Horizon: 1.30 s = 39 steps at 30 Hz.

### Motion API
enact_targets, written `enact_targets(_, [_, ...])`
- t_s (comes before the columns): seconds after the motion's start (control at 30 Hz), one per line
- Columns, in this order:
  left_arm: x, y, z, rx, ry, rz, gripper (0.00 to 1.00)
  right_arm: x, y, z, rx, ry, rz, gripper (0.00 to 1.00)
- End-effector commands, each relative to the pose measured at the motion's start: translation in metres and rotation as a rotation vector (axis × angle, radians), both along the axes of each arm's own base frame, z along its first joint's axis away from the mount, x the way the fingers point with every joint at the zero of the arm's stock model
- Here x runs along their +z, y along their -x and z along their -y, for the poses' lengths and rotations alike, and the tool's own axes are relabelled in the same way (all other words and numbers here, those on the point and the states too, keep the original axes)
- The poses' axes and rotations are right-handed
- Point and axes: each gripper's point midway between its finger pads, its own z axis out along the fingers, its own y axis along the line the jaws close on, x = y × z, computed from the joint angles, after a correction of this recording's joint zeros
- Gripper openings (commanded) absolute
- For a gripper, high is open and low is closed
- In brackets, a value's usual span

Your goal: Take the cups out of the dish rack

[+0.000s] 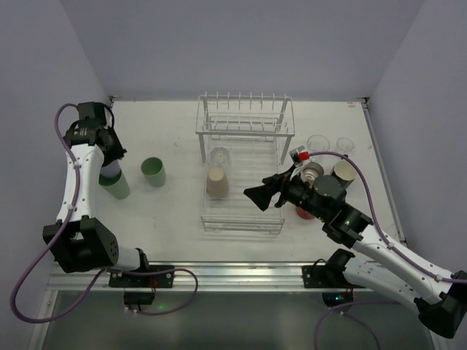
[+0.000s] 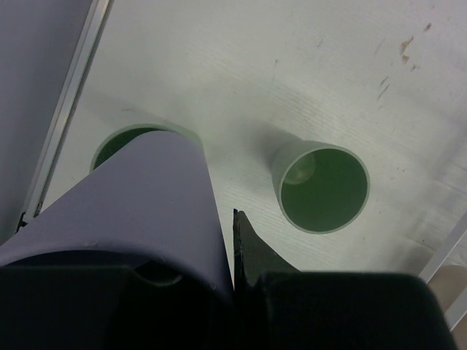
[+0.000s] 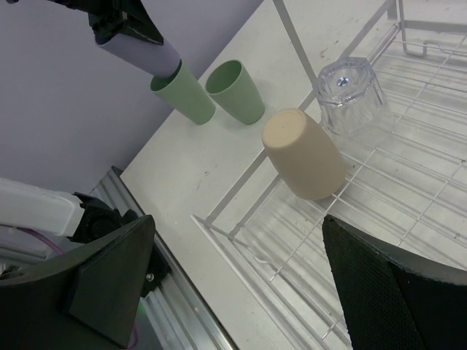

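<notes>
My left gripper (image 1: pixel 111 154) is shut on a lavender cup (image 2: pixel 146 211), holding it tilted with its base entering a pale green cup (image 1: pixel 115 185) on the table at the left. A second pale green cup (image 1: pixel 153 171) stands beside it, open side up (image 2: pixel 321 186). The white dish rack (image 1: pixel 244 219) holds an upturned tan cup (image 1: pixel 217 182) and an upturned clear cup (image 1: pixel 220 156). My right gripper (image 1: pixel 261 195) is open and empty above the rack's near right part. In the right wrist view the tan cup (image 3: pixel 303 153) and clear cup (image 3: pixel 350 91) lie ahead of the jaws.
Right of the rack stand two clear cups (image 1: pixel 318 143), a tan cup (image 1: pixel 343 171), a black cup (image 1: pixel 328 188) and a red cup (image 1: pixel 303 212), partly hidden by my right arm. The rack's pronged upper shelf (image 1: pixel 244 109) rises at the back. Walls enclose the table on three sides.
</notes>
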Motion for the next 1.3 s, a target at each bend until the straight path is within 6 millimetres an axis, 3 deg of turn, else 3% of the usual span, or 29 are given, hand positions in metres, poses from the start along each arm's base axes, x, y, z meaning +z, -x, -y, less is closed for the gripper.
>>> enact_targets(0.0, [-0.007, 0.004, 0.000, -0.029, 0.004, -0.025, 0.00, 0.000, 0.000, -0.004, 0.017, 0.010, 0.008, 0.99])
enact_targets(0.43, [-0.042, 0.019, -0.001, -0.014, 0.007, -0.114, 0.01, -0.007, -0.002, -0.008, 0.028, 0.025, -0.015, 0.99])
enact_targets(0.5, [-0.052, 0.020, 0.000, -0.008, 0.018, -0.128, 0.06, -0.008, -0.003, -0.009, 0.026, 0.027, -0.020, 0.99])
enact_targets(0.57, [-0.059, 0.021, 0.002, -0.006, 0.028, -0.139, 0.20, -0.010, -0.004, -0.010, 0.025, 0.033, -0.021, 0.99])
enact_targets(0.73, [-0.057, 0.015, 0.000, 0.004, 0.023, -0.109, 0.44, -0.017, -0.008, -0.013, 0.023, 0.056, -0.034, 0.99])
enact_targets(0.9, [-0.034, 0.009, 0.001, 0.004, 0.018, -0.019, 0.69, -0.027, -0.013, -0.017, 0.024, 0.090, -0.048, 0.99])
enact_targets(1.0, [-0.006, 0.001, 0.010, -0.025, 0.044, 0.090, 0.92, -0.033, -0.017, -0.020, 0.032, 0.118, -0.038, 0.99])
enact_targets(1.1, [0.029, -0.004, 0.025, -0.071, 0.093, 0.218, 1.00, -0.039, -0.021, -0.025, 0.049, 0.152, -0.030, 0.98])
enact_targets(1.13, [0.048, -0.003, 0.029, -0.089, 0.097, 0.282, 1.00, -0.048, -0.023, -0.027, 0.050, 0.174, -0.043, 0.98])
enact_targets(1.23, [0.079, -0.005, 0.048, -0.153, 0.148, 0.403, 1.00, -0.054, -0.029, -0.032, 0.056, 0.204, -0.037, 0.95])
enact_targets(1.27, [0.096, -0.002, 0.061, -0.209, 0.177, 0.479, 1.00, -0.055, -0.033, -0.033, 0.051, 0.213, -0.029, 0.95])
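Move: The purple cup, held by its rim in the left hand, is bound for the left green cup, whose middle lies about 2 cm back, 4 cm left and 15 cm below. The other green cup stands roughly 1 cm ahead and 9 cm right, equally low. For the open right hand, the upturned beige cup in the rack is some 9 cm ahead, 11 cm left and 19 cm down; the clear glass stands about 9 cm beyond that cup, 10 cm left of the hand. The purple cup, its foot already at the left green cup's mouth, is lowered into it about 6 cm by the left hand, drawing slightly back and tipping more upright. The left fingers then open wide and come free of the rim, rising about 9 cm while veering right and a little forward and tilting back up. Meanwhile the right hand sinks some 8 cm, edging forward-left towards the beige cup, fingers open and tipping down. ##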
